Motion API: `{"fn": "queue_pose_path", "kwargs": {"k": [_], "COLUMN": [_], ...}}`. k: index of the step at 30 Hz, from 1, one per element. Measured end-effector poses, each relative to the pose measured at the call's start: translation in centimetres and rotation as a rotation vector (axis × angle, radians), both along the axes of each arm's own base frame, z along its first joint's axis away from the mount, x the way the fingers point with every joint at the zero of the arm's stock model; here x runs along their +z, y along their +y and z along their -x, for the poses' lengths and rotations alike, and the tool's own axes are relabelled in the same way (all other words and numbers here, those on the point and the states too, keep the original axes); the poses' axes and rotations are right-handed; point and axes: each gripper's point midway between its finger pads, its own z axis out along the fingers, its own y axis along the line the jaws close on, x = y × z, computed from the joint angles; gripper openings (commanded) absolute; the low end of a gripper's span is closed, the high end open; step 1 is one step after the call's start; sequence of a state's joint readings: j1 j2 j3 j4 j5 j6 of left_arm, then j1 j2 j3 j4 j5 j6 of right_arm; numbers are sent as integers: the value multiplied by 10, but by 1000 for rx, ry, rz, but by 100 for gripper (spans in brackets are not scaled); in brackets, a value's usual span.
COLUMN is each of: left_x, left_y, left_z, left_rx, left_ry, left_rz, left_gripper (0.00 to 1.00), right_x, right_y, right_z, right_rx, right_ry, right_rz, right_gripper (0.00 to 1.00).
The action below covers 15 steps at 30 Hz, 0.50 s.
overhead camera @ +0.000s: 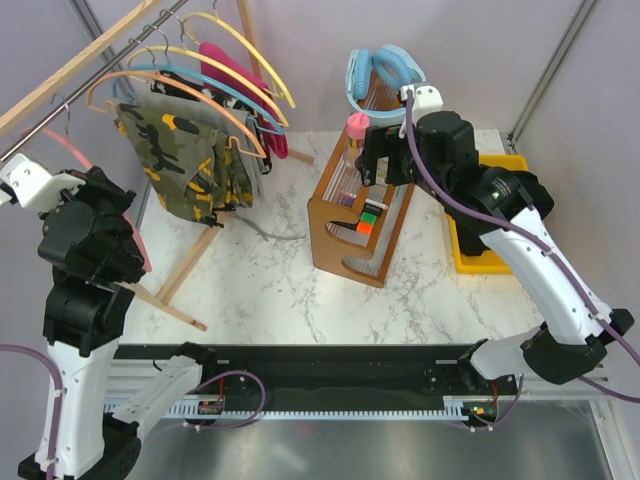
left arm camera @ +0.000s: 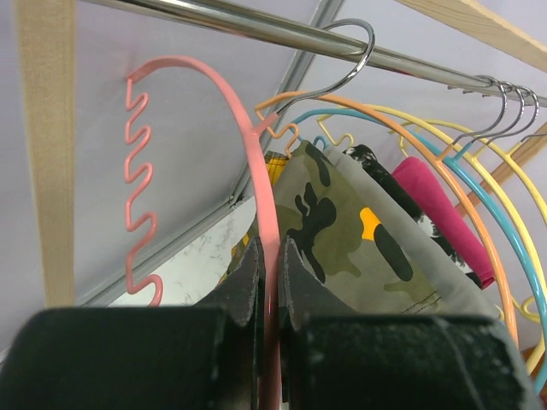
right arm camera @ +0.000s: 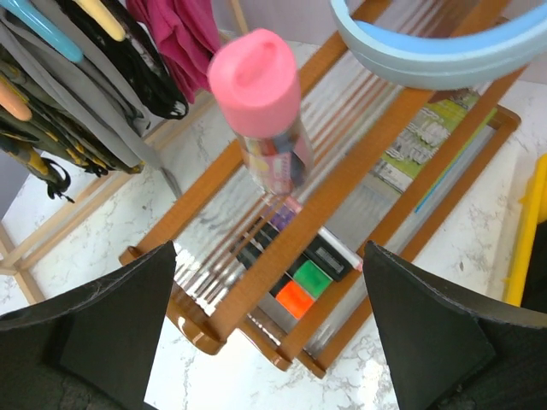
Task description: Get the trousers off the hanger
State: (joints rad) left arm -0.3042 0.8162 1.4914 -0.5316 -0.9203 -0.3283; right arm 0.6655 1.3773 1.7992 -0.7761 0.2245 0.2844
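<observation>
The camouflage trousers [overhead camera: 185, 160] [left arm camera: 342, 231] hang on an orange hanger [overhead camera: 205, 102] from the metal rail [left arm camera: 256, 27]. Beside them hang a grey garment [right arm camera: 81, 98], the black trousers [right arm camera: 141, 73] and a magenta garment [overhead camera: 228, 72]. In the left wrist view, my left gripper [left arm camera: 272, 249] is shut on the lower arm of a bare pink hanger [left arm camera: 249, 141], which hooks over the rail next to the orange one. My right gripper [right arm camera: 269, 248] stands wide open above the wooden rack [overhead camera: 340, 245], holding nothing, well to the right of the clothes.
A pink-capped bottle [right arm camera: 261, 94] stands in the wooden rack, with light blue headphones [overhead camera: 385, 68] at its top. A yellow tray [overhead camera: 478, 258] lies at the right. The clothes stand's wooden legs [overhead camera: 190, 265] slant across the marble table [overhead camera: 290, 300].
</observation>
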Motion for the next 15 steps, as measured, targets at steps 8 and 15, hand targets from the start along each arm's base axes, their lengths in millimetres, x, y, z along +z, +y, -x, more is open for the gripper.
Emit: {"fn": "queue_pose_path", "kwargs": {"k": [8,15], "left_x": [-7,-21], "left_y": [9,6], "left_z": [33,41], "left_rx": [-11,-51], "left_ry": [-67,-82], "left_rz": [28,47], "left_gripper": [12,61], "right_x": [35,60], "right_y": [76,167], "right_z": [-15,-4], "right_rx": [197,471], "right_ry": [-42,-127], "right_rz": [-52,-165], "right_gripper": [97,95]}}
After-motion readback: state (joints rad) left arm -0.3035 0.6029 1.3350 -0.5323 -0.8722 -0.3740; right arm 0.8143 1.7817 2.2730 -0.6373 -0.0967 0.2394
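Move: The left hand pinches the pink hanger, already hooked on the rod; that spot on the rod lies about 8 cm ahead, 4 left and 10 above. The orange hanger is some 12 ahead, 4 right and 3 above. From the empty right hand, the camo trousers hang about 34 cm left, 10 ahead and roughly level; the bottle stands 11 ahead, 4 left and 4 lower. Left hand backs 4 cm, releasing the pink hanger; open right sweeps left 17 cm, rising, towards the camo trousers. ##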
